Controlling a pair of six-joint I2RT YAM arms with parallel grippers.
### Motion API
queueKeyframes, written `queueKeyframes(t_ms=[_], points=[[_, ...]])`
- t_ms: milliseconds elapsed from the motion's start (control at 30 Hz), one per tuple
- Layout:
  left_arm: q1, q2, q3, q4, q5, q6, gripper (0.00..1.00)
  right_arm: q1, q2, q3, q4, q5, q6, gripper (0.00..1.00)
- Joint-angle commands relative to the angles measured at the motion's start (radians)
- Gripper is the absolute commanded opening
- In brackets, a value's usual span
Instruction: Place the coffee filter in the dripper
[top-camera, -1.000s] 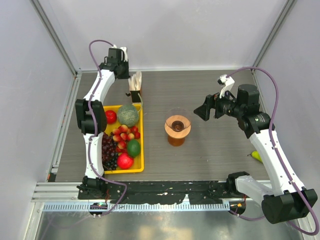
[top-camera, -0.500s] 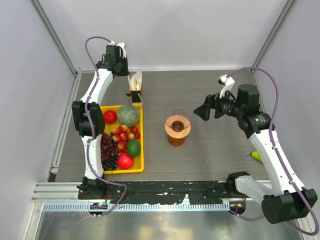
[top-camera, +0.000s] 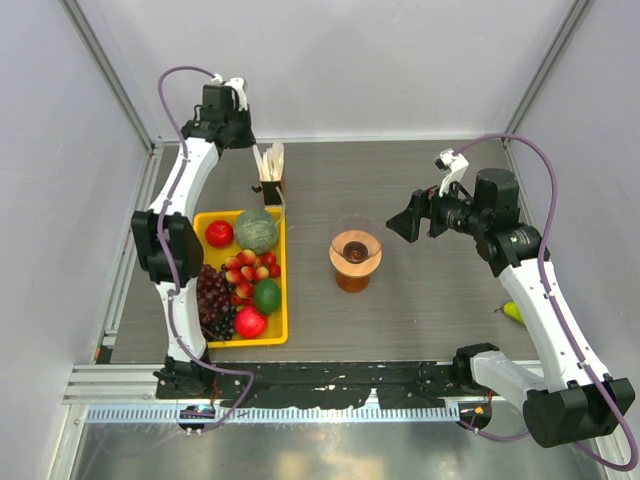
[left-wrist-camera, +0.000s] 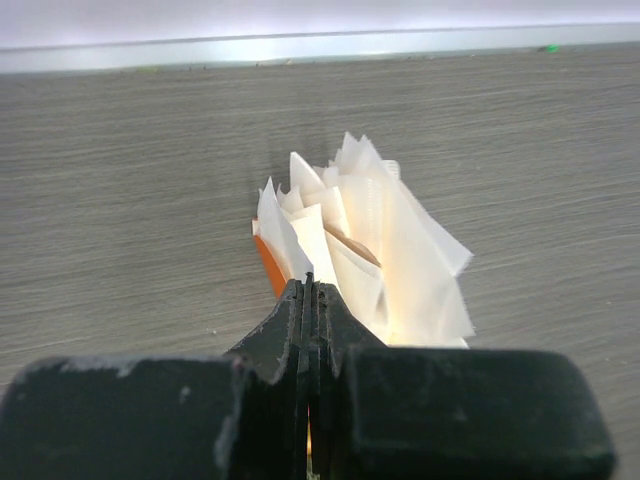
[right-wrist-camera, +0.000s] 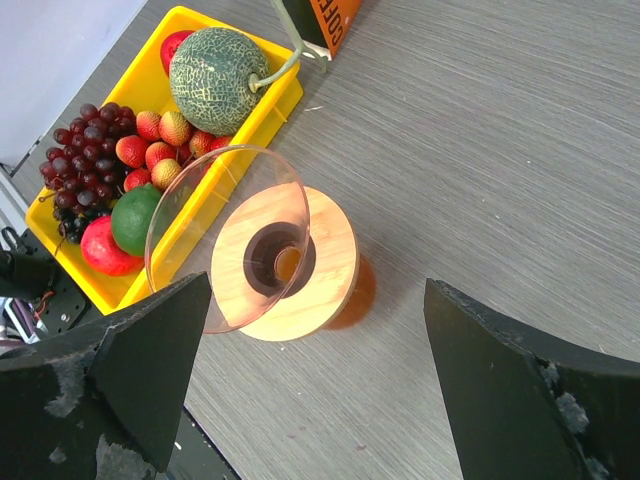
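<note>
The dripper (top-camera: 355, 250) stands mid-table on a small glass jug of amber liquid; its tan collar (right-wrist-camera: 325, 250) and clear cone bowl (right-wrist-camera: 190, 225) show in the right wrist view. I see the upright bundle of cream-white papers (top-camera: 270, 165) in its dark and orange box, ahead of the jaws (left-wrist-camera: 380, 250) in the left wrist view. My left gripper (top-camera: 238, 132) hangs back-left of the bundle, shut (left-wrist-camera: 310, 292), with the edge of a coffee filter between its jaws. My right gripper (top-camera: 405, 225) hovers right of the dripper, wide open (right-wrist-camera: 315, 290).
A yellow tray (top-camera: 283, 300) left of the dripper holds a melon (top-camera: 257, 230), grapes (top-camera: 215, 300), strawberries and other fruit. A yellow-green pear (top-camera: 512, 312) lies by the right arm. The cell's walls close off the back and both sides.
My left arm has drawn its shut gripper up and back-left, away from the bundle of papers. The right arm and the dripper have not moved.
</note>
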Motion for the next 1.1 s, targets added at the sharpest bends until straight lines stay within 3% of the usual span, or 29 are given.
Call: queueKeyframes(t_ms=[0, 433, 667, 1067], points=[[-0.005, -0.140, -0.016, 0.026, 0.041, 0.016, 0.00, -0.005, -0.023, 0.020, 0.050, -0.028, -0.002, 0.95], [-0.017, -0.314, -0.034, -0.080, 0.157, 0.057, 0.00, -0.005, -0.037, 0.077, 0.036, -0.091, -0.116, 1.00], [-0.035, -0.466, -0.126, -0.126, 0.220, 0.077, 0.00, -0.002, -0.027, 0.154, 0.010, -0.131, -0.198, 0.96], [-0.167, -0.721, -0.223, -0.233, 0.282, 0.117, 0.00, 0.067, -0.006, 0.290, -0.062, -0.225, -0.324, 0.95]])
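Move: The coffee filter is already pinched in the left fingers, its lower part still among the others in the filter box, whose middle lies about 14 cm below that hand, 5 cm back and 3 cm right. The dripper on its carafe lies some 29 cm back, 24 cm right and 6 cm below it; the melon some 20 cm straight back and 14 cm below. From the right hand the dripper is level ahead, about 10 cm left and 12 cm below. The pinched filter is drawn up out of the box by the shut left fingers, almost straight up for the first 10 cm, then back and a little right towards the dripper while still climbing, 20 cm back and 19 cm up in all, the hand swinging clockwise and tipping up. The right hand, empty and wide open, lifts about 9 cm off beside the dripper, tipping up some 20 degrees and turning counter-clockwise. ##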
